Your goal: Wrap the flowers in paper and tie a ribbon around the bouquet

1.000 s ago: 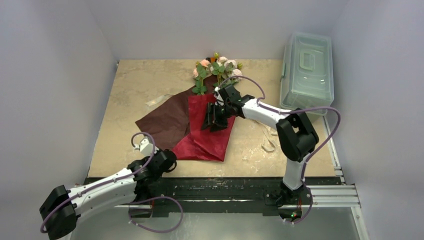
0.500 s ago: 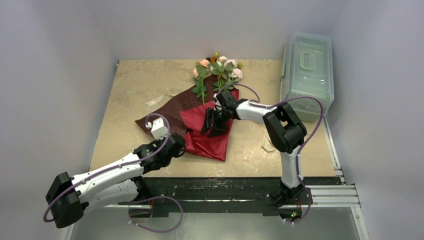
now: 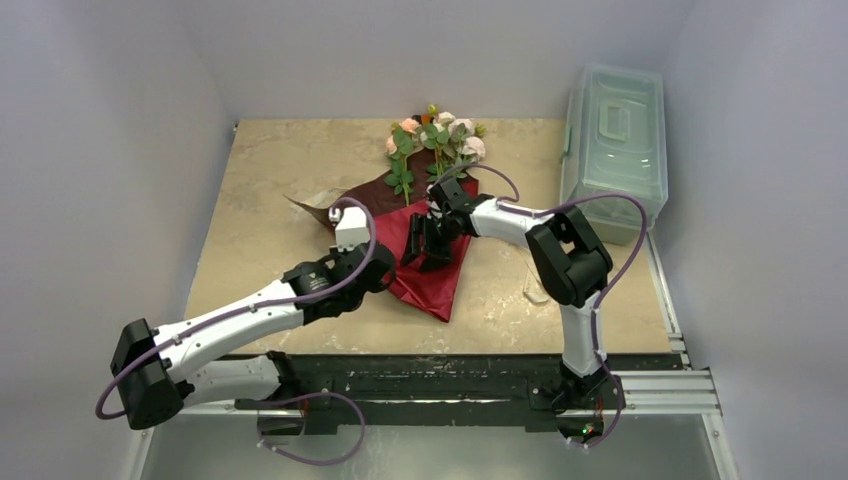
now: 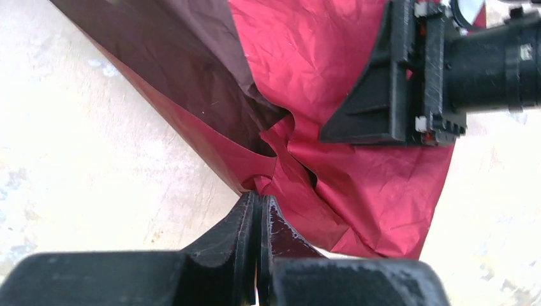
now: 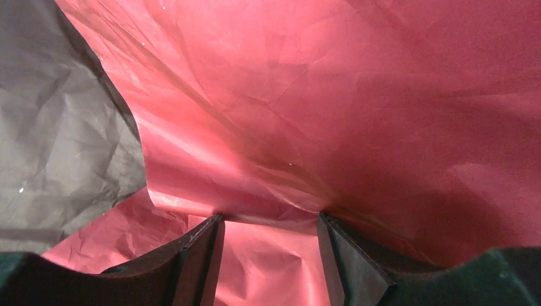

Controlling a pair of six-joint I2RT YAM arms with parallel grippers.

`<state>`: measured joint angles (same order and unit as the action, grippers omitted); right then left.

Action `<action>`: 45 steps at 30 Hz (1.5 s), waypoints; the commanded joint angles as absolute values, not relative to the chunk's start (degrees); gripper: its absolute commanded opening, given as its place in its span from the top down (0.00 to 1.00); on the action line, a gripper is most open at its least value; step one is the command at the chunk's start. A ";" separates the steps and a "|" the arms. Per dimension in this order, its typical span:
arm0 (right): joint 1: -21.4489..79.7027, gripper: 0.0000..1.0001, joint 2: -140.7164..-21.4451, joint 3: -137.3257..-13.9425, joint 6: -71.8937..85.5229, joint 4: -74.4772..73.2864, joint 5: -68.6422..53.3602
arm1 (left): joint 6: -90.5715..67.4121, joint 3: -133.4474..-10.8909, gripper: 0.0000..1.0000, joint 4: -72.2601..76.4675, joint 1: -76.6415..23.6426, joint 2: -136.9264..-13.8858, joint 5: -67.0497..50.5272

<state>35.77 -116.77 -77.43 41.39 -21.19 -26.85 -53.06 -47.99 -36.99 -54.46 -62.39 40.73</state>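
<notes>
The paper [image 3: 425, 280] lies mid-table, red face up, its maroon face [image 3: 385, 195] showing at the back. My left gripper [image 3: 386, 272] is shut on a pinched edge of the paper [image 4: 300, 191] and holds that flap lifted over the sheet. My right gripper [image 3: 425, 245] stands open, its fingertips [image 5: 207, 229] pressed down on the red sheet [image 5: 357, 108]; one black finger [image 4: 376, 89] shows in the left wrist view. The flowers [image 3: 435, 140] stick out past the paper's far end, their stems lying on top of it. A pale strip, perhaps the ribbon [image 3: 305, 203], pokes out at the sheet's left corner.
A clear plastic lidded box [image 3: 612, 140] stands at the back right of the beige table [image 3: 270, 170]. A faint pale loop [image 3: 537, 287] lies on the table just right of the paper. White walls close the table in on three sides.
My left arm has swung up and right, dragging the pinched paper edge over the sheet toward the right gripper, so less maroon shows. The right gripper moved down onto the paper.
</notes>
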 commanded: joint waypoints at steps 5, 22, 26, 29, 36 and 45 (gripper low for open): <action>36.25 0.36 -117.30 -83.50 40.61 -22.55 -23.54 | -31.31 -53.71 1.00 -32.35 -57.65 -65.83 40.09; 37.42 0.40 -120.87 -83.86 41.33 -19.50 -29.75 | 3.28 -56.97 1.00 -23.56 -63.66 -74.29 23.83; 35.60 0.40 -120.22 -85.58 40.87 -20.27 -32.26 | 9.98 -56.70 1.00 -22.14 -66.16 -76.91 20.83; 33.89 0.40 -118.72 -85.44 40.62 -20.49 -34.48 | 14.53 -55.45 1.00 -20.81 -68.18 -78.07 19.70; 29.98 0.40 -113.49 -81.64 38.59 -24.76 -35.47 | 18.65 -54.42 1.00 -19.92 -68.73 -81.45 19.12; 23.76 0.37 -105.62 -79.59 33.35 -32.58 -32.16 | 17.73 -51.93 1.00 -17.14 -68.64 -81.99 19.92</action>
<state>25.41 -110.34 -79.53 37.65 -27.79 -33.85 16.91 -53.15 -20.29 -68.66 -82.08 20.10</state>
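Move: Pinching the paper's left edge, the left hand is about 13 cm above the table; the folded paper's near right corner lies some 12 cm to its right and 7 cm back. From that hand the flower heads are roughly 36 cm ahead and 10 cm right, the left ribbon end about 20 cm ahead and 14 cm left. Just under the right hand's parted fingers is the red right flap, its middle about 4 cm right and 2 cm ahead. Carrying the pinched edge across the stems, the left hand swings about 13 cm right over the red flap, later also drawing back and sinking some 4 cm, while turning roughly 70 degrees clockwise, fingers still shut. The right hand, fingers kept parted, first shifts slightly forward and left over its flap, then withdraws about 7 cm right while rising some 5 cm. ##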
